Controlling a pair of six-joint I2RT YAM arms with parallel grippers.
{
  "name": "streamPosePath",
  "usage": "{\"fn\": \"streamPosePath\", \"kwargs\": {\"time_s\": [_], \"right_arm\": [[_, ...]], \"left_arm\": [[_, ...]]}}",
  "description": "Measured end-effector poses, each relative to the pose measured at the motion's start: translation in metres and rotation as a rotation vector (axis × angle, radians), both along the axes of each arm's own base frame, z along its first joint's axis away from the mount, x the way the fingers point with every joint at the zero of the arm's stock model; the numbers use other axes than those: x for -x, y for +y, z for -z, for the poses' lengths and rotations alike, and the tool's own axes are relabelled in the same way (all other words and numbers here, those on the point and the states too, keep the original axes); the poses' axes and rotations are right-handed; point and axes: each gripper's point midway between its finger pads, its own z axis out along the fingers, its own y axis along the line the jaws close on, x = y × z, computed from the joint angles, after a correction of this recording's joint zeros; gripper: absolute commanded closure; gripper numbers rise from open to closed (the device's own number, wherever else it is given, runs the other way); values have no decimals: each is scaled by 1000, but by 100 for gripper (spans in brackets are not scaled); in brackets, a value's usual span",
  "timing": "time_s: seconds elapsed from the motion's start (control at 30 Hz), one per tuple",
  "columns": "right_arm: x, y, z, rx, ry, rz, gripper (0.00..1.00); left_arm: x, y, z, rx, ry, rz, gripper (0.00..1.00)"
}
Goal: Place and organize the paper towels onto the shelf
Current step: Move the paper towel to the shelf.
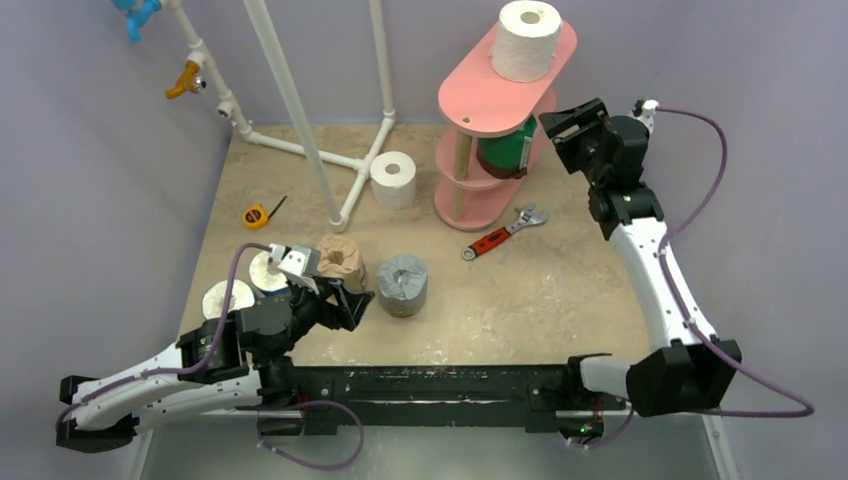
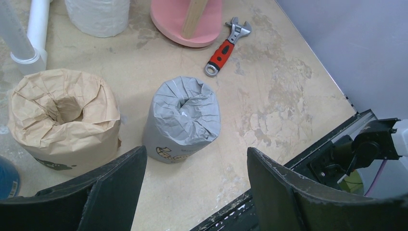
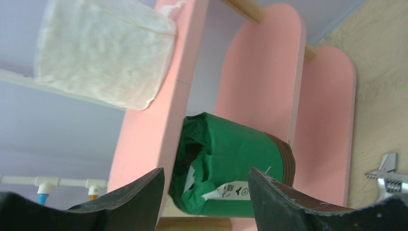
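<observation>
The pink shelf (image 1: 470,98) stands at the back right. A white roll (image 1: 527,40) sits on its top board and a green-wrapped roll (image 1: 506,150) on the middle board. My right gripper (image 1: 566,124) is open just right of the shelf. In the right wrist view its fingertips (image 3: 207,175) stand apart, with the green roll (image 3: 240,159) resting on the shelf (image 3: 262,72) just beyond them. My left gripper (image 1: 345,300) is open and empty, close in front of the grey roll (image 2: 185,118) and tan roll (image 2: 65,113). Another white roll (image 1: 394,179) stands by the pipe frame.
A red-handled wrench (image 1: 503,232) lies right of the shelf's base. A yellow tape measure (image 1: 256,215) is at the left, and the white pipe frame (image 1: 300,110) is at the back. Two more rolls (image 1: 228,298) sit beside the left arm, one blue-wrapped (image 2: 7,178). A black rail (image 1: 430,385) lines the near edge.
</observation>
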Motion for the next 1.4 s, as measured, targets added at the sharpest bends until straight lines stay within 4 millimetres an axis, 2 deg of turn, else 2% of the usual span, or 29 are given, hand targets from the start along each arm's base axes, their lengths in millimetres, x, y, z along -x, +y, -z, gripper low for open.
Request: {"fn": "streamPosePath", "kwargs": {"time_s": [0.17, 0.27, 0.33, 0.4, 0.5, 0.57, 0.63, 0.7, 0.8, 0.93, 1.2, 1.4], "right_arm": [[32, -12, -39, 105, -108, 5, 33], [53, -4, -50, 218, -173, -41, 30], [68, 11, -46, 298, -194, -84, 26], [84, 38, -39, 392, -214, -155, 19], [96, 67, -28, 501, -230, -238, 12], [97, 67, -13, 555, -210, -236, 11], [97, 59, 6, 600, -174, -207, 10], [99, 45, 27, 633, -133, -160, 2], [105, 31, 50, 655, -131, -104, 1], [109, 25, 72, 681, -190, -84, 1], [86, 37, 67, 698, -264, -70, 1], [61, 49, 88, 748, -233, -88, 1]], "left_arm": [[0, 1, -1, 3, -1, 0, 25], [1, 1, -1, 7, -2, 1, 25], [1, 1, -1, 8, -2, 4, 25], [1, 0, -1, 9, -1, 8, 25], [2, -1, -1, 9, 2, 15, 25], [3, -1, -1, 10, 3, 19, 25], [3, -2, -1, 10, 5, 22, 25], [4, -2, -1, 10, 5, 25, 25], [4, -2, 0, 8, 6, 25, 25], [3, -5, 3, -8, 11, 25, 25], [1, -10, 9, -38, 23, 26, 25], [1, -9, 8, -34, 23, 24, 25]]}}
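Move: The green-wrapped paper towel on the shelf's middle board lies about 5 cm ahead of the open right hand, 6 cm to its left and 8 cm lower. From the same hand, the white roll on the top board is some 12 cm ahead, 4 cm left and 7 cm higher, while the wrench lies 3 cm back, 3 cm left, roughly 30 cm below. From the left hand, the green towel is about 31 cm ahead, 25 cm right and 3 cm higher. Already clear of the green towel, the right hand draws back about 11 cm from the shelf, rising at first, then swinging left and sinking some 12 cm from its peak. It then comes forward about 5 cm, squarely facing the green towel but not touching, having rolled its left side down some 40 degrees, tipped its fingers up and opened them fully. ##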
